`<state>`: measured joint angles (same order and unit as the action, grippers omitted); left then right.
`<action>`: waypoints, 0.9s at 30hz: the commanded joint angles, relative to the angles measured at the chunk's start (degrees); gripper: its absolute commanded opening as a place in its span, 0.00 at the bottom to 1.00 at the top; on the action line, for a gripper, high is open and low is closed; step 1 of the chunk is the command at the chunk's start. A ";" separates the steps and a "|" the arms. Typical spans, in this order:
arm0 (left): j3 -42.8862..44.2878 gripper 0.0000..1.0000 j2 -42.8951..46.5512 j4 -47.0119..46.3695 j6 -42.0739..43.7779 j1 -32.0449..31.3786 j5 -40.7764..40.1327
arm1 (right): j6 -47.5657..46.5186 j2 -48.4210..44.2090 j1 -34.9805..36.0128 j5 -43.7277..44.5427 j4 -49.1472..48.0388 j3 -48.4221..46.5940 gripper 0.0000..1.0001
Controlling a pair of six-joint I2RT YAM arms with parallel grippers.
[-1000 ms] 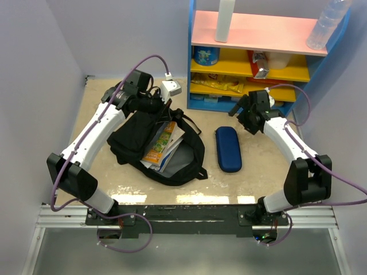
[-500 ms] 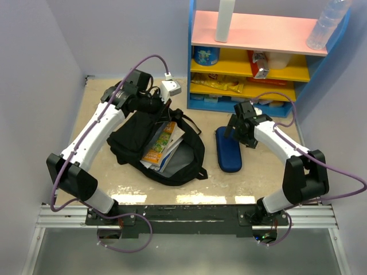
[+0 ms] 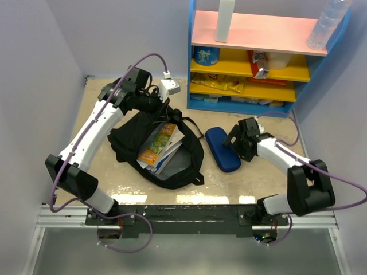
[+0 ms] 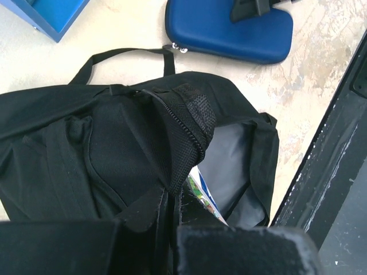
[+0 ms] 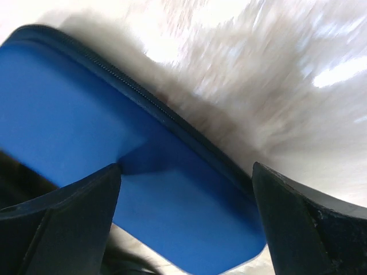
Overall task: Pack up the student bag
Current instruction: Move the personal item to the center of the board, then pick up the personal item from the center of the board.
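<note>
The student bag (image 3: 133, 139), a soft black backpack, lies open left of centre with colourful books (image 3: 160, 143) sticking out of its mouth. My left gripper (image 3: 153, 104) is shut on the bag's upper rim by the zipper and holds the fabric up. In the left wrist view the pinched fabric runs between the fingers of that gripper (image 4: 150, 229) above the bag (image 4: 86, 143). A dark-blue pencil case (image 3: 222, 149) lies right of the bag. My right gripper (image 3: 235, 141) stands open low over its right side, one finger on the case (image 5: 114, 126), the other past its zip edge.
A blue shelf unit (image 3: 192, 63) with yellow and pink boards holds jars, packets and bottles at the back right. A white plug block (image 3: 171, 87) sits by the left wrist. Lilac walls close in the left and back. The pencil case (image 4: 229, 26) lies just beyond the bag's strap.
My right arm has swung down and left onto the pencil case, and the case has slid and turned toward the bag. The left gripper keeps hold of the bag's rim.
</note>
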<state>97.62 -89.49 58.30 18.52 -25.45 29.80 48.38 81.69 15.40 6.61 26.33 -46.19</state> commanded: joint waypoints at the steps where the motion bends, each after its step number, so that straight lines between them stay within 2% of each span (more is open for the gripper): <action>1: 5.99 0.00 -0.06 -0.82 -0.59 0.32 1.40 | 10.21 -8.36 3.49 -7.74 -11.35 12.32 0.99; 5: 7.32 0.00 -0.95 0.06 -1.03 0.32 1.31 | 16.91 -15.57 7.18 -3.55 -13.14 17.44 0.99; 11: 6.97 0.00 -1.91 -0.73 -1.73 0.23 0.43 | 15.16 -16.21 7.80 -6.43 -14.45 17.72 0.99; 14: 6.53 0.00 -2.44 -1.26 -2.09 0.14 0.52 | 17.97 -17.70 9.30 -11.26 -22.78 21.75 0.99; 16: 6.70 0.00 -2.97 -1.26 -2.18 0.14 0.26 | 19.82 -20.25 10.35 -12.67 -30.93 24.90 0.98; 19: 7.23 0.00 -3.84 -1.00 -2.09 0.05 -0.09 | 20.26 -20.17 11.05 -14.16 -37.99 26.59 0.99; 24: 8.37 0.00 -4.81 -0.30 -2.09 -0.12 -0.27 | 19.13 -18.58 13.25 -13.39 -43.90 26.16 0.99; 27: 8.55 0.00 -4.81 0.05 -2.18 -0.30 -0.18 | 17.28 -17.45 14.22 -10.31 -42.68 23.53 0.98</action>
<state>102.80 -94.85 60.51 17.47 -25.52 29.23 66.63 63.59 28.25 -5.19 -8.86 -19.38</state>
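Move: The blue case lies about 5 cm to the right hand's left, level with it fore and aft and a couple of centimetres lower, its near end slanted to the right. The black bag's middle is some 30 cm to the hand's left, about 2 cm nearer the base; the blue shelf's lower edge is roughly 17 cm ahead, at 0 cm sideways. From the left hand, the case is around 24 cm to the right, 3 cm back and 24 cm down. Back and left together by about 5 cm each, then mostly left for some 6 cm more with a slight rise, the right hand pushes the near part of the blue case towards the black bag with its wide-open fingers, one against the right side. The wrist rolls so the fingertips swing left some 30 degrees. The left hand keeps its pinch on the bag's flap. ##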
